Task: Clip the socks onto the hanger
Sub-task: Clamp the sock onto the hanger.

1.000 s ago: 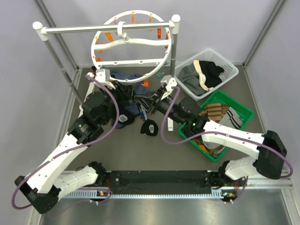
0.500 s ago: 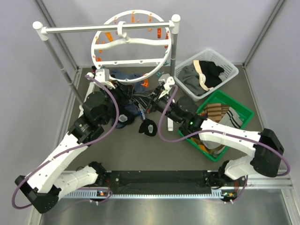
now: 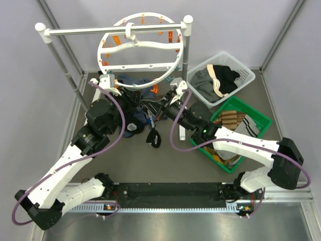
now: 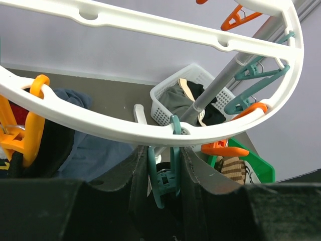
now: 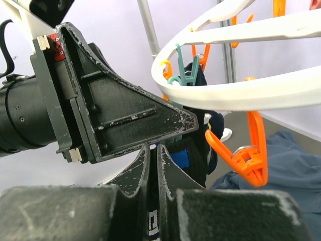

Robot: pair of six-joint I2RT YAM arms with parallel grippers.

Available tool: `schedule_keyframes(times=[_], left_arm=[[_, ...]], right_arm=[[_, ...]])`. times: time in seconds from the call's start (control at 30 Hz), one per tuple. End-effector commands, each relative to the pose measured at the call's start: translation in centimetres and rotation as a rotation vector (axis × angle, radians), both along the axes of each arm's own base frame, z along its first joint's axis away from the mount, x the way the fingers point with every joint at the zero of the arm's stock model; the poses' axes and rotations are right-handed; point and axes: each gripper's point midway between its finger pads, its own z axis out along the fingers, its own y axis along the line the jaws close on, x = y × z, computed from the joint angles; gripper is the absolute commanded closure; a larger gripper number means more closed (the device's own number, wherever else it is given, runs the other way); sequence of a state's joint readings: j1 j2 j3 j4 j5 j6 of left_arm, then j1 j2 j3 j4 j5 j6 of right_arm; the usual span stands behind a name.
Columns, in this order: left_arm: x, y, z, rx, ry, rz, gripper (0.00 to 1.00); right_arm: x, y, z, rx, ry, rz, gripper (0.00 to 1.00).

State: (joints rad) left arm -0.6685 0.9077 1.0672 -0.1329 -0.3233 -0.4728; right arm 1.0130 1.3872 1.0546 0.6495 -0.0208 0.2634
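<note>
The white ring hanger [image 3: 141, 50] hangs from the rack bar, with orange and teal clips along its rim [image 4: 100, 120]. My left gripper [image 4: 163, 150] is just under the near rim, jaws shut on a teal clip [image 4: 161, 175]. My right gripper [image 5: 153, 148] is right beside it, shut on a dark sock [image 5: 183, 158] with a blue patch and white lettering. The sock's lower end [image 3: 154, 136] dangles below the grippers in the top view. My left gripper [image 3: 134, 102] and right gripper [image 3: 161, 110] meet under the ring. More dark socks [image 3: 131, 125] hang from the ring's clips.
The straight white rack [image 3: 115, 30] with two posts carries the hanger. A blue-grey garment [image 3: 134, 81] lies under the ring. A white basket [image 3: 242, 70] and a green bin [image 3: 249, 109], both with clothes, stand at the right. An orange clip [image 5: 241, 155] hangs near my right fingers.
The right gripper has moved slightly left and up. The dangling sock end has swung a little left. The left arm has shifted slightly left.
</note>
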Motion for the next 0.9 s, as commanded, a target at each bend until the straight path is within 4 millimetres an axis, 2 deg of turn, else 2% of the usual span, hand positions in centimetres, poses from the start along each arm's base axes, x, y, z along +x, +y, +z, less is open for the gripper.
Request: schedule_keyframes(times=[0.0,0.03,0.13,0.17,0.3,0.33,0.37,0.47,0.5,0.57,0.6,0.67,0.7,0.73,0.77,0.8,0.83,0.87], left_arm=[[-0.6,0.6,2.1,-0.027,-0.048,0.005,0.67],[-0.9,0.9,2.6,-0.030,-0.053,0.008,0.59],[-1.5,2.1,3.9,-0.045,-0.078,0.039,0.47],[-1.7,2.4,4.2,-0.046,-0.080,0.046,0.39],[-2.5,3.6,5.4,-0.035,-0.099,0.072,0.28],[-2.7,3.9,5.9,-0.040,-0.108,0.074,0.26],[-2.9,4.0,6.0,-0.037,-0.109,0.076,0.24],[-3.5,4.7,6.3,-0.027,-0.113,0.085,0.18],[-3.7,5.0,6.2,-0.007,-0.110,0.087,0.16],[-4.1,5.6,6.4,0.013,-0.106,0.095,0.14],[-4.5,6.0,7.0,0.024,-0.112,0.100,0.13],[-5.1,6.5,6.7,0.055,-0.093,0.099,0.11],[-5.5,6.8,7.2,0.062,-0.100,0.098,0.10],[-5.8,7.1,6.8,0.081,-0.086,0.096,0.09],[-6.1,7.1,6.8,0.085,-0.086,0.087,0.08],[-6.4,7.3,6.9,0.089,-0.089,0.083,0.08],[-6.7,7.4,6.7,0.092,-0.084,0.074,0.07],[-7.0,7.3,6.6,0.094,-0.085,0.061,0.07]], right_arm=[[-1.2,-0.1,5.5,0.130,-0.068,0.028,1.00],[-1.2,0.0,5.6,0.131,-0.069,0.029,1.00],[-1.2,0.1,5.9,0.134,-0.072,0.034,1.00],[-1.2,0.2,6.0,0.135,-0.074,0.033,1.00],[-1.4,0.7,6.4,0.134,-0.079,0.056,1.00],[-1.3,0.7,6.4,0.134,-0.077,0.059,0.97],[-1.5,0.9,6.3,0.132,-0.075,0.067,0.87],[-1.7,0.8,6.5,0.126,-0.076,0.079,0.70],[-2.0,0.7,6.7,0.125,-0.080,0.087,0.68],[-2.1,0.6,5.9,0.072,-0.072,0.086,0.64],[-2.5,0.2,6.3,0.056,-0.082,0.092,0.61],[-2.7,-0.2,5.1,-0.022,-0.080,0.087,0.52],[-3.2,-0.8,5.3,-0.037,-0.092,0.094,0.49],[-3.4,-1.2,5.2,-0.062,-0.105,0.090,0.47],[-3.6,-1.3,3.8,-0.121,-0.087,0.097,0.43],[-4.0,-2.1,4.2,-0.125,-0.097,0.093,0.40],[-4.1,-2.4,3.8,-0.156,-0.105,0.092,0.38],[-4.4,-2.6,2.5,-0.210,-0.085,0.106,0.34]])
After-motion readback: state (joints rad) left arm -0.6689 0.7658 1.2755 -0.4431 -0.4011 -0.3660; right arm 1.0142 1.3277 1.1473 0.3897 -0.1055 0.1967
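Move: Right at the left hand's pads is the teal clip, held squeezed on the hanger rim. Orange clips flank it, one about 7 cm left and level, the other 6 cm right and 3 cm farther out. The black sock hangs with its middle some 8 cm below the left hand, 2 cm back and 2 cm right. From the right hand, which pinches the cuff, the clip is about 3 cm left and 2 cm ahead, the sock's middle 8 cm below. Opening wide, the left fingers let go of the teal clip so that it shuts on the sock, and the hand draws off left, up and back, about 10 cm in all. The right hand, still pinching the cuff, rises some 2.5 cm, then opens, lets go of the sock and sinks back about 2 cm, easing slightly back and right from the clip. ##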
